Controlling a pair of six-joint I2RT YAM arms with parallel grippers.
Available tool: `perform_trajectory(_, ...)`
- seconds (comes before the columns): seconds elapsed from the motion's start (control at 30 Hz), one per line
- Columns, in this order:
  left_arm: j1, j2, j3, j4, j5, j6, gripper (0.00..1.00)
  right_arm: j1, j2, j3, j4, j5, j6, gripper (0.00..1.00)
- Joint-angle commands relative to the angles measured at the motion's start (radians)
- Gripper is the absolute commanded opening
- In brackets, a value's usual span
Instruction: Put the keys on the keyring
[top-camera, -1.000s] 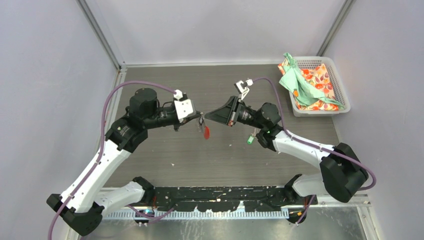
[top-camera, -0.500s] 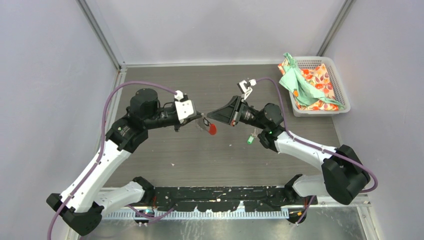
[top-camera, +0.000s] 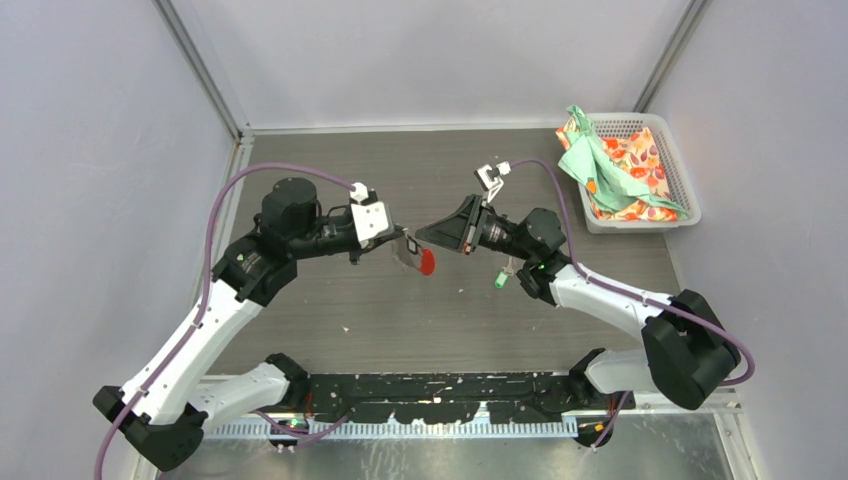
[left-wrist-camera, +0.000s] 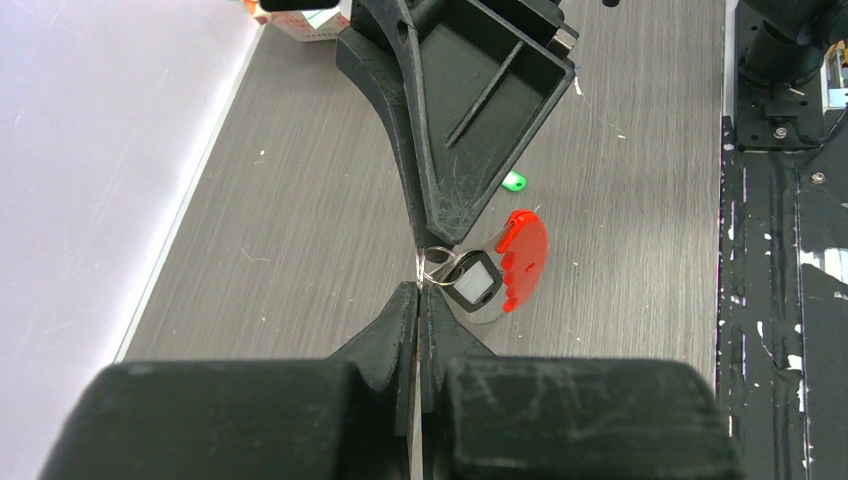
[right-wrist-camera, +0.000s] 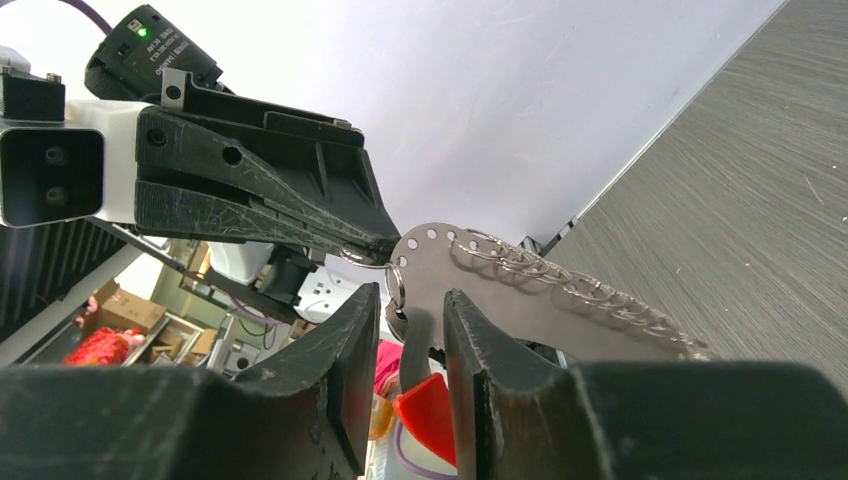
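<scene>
My left gripper (top-camera: 401, 238) (left-wrist-camera: 418, 291) is shut on the thin wire ring of the keyring (left-wrist-camera: 523, 258), held above the table. Its red tab (top-camera: 427, 262) hangs below the ring. The black-tagged key (left-wrist-camera: 474, 283) sits against the ring, right beside my left fingertips. My right gripper (top-camera: 420, 237) (right-wrist-camera: 412, 303) meets the left one tip to tip. Its jaws stand apart around the keyring's grey metal plate (right-wrist-camera: 447, 268) and small ring, with a gap on both sides. The green-tagged key (top-camera: 500, 281) (left-wrist-camera: 513, 181) lies on the table under the right wrist.
A white basket (top-camera: 683, 195) holding green and floral cloth (top-camera: 600, 165) stands at the back right corner. Grey walls close the table in on the left, far and right sides. The arm bases sit on a black rail (top-camera: 440, 390) at the near edge.
The right gripper's jaws have parted from a tighter closure. The red tab has swung a little to the right. Both arms stay nearly where they were.
</scene>
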Motion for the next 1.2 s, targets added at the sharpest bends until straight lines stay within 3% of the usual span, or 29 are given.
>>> perform_trajectory(0.0, -0.007, -0.018, 0.002, 0.053, 0.017, 0.012, 0.00, -0.003, -0.009, 0.016, 0.066, -0.002, 0.002, 0.35)
perform_trajectory(0.23, -0.010, -0.017, -0.001, 0.053, 0.014, 0.020, 0.00, -0.003, 0.072, 0.042, 0.229, -0.025, 0.103, 0.23)
perform_trajectory(0.47, -0.012, -0.020, 0.003, 0.053, 0.009, 0.022, 0.00, -0.003, 0.068, 0.035, 0.219, -0.026, 0.098, 0.23)
perform_trajectory(0.67, -0.012, -0.021, -0.003, 0.054, 0.006, 0.025, 0.00, -0.005, 0.058, 0.031, 0.227, -0.026, 0.097, 0.01)
perform_trajectory(1.17, -0.023, -0.037, -0.024, 0.034, 0.063, 0.077, 0.00, -0.015, 0.068, 0.045, 0.274, -0.016, 0.127, 0.01)
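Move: Just about 1 cm to the left of the right fingertips, nearly level with them, is the small ring of the black key tag. The tag hangs some 2 cm back, 1 cm left and 3 cm below the right hand. The metal keyring hangs from the left fingers, its red handle roughly 5 cm back, 2 cm right and 10 cm below the right hand. From the left hand, the small ring lies about 2 cm right and 1 cm back. Easing about half a centimetre left and forward onto the small ring, the right hand shuts its partly open fingers and pinches it beside the left fingertips. Then it rises a good 1 cm with its tips tilting up slightly, while the left hand, still shut on the keyring, gives about 1 cm back and slightly down. ##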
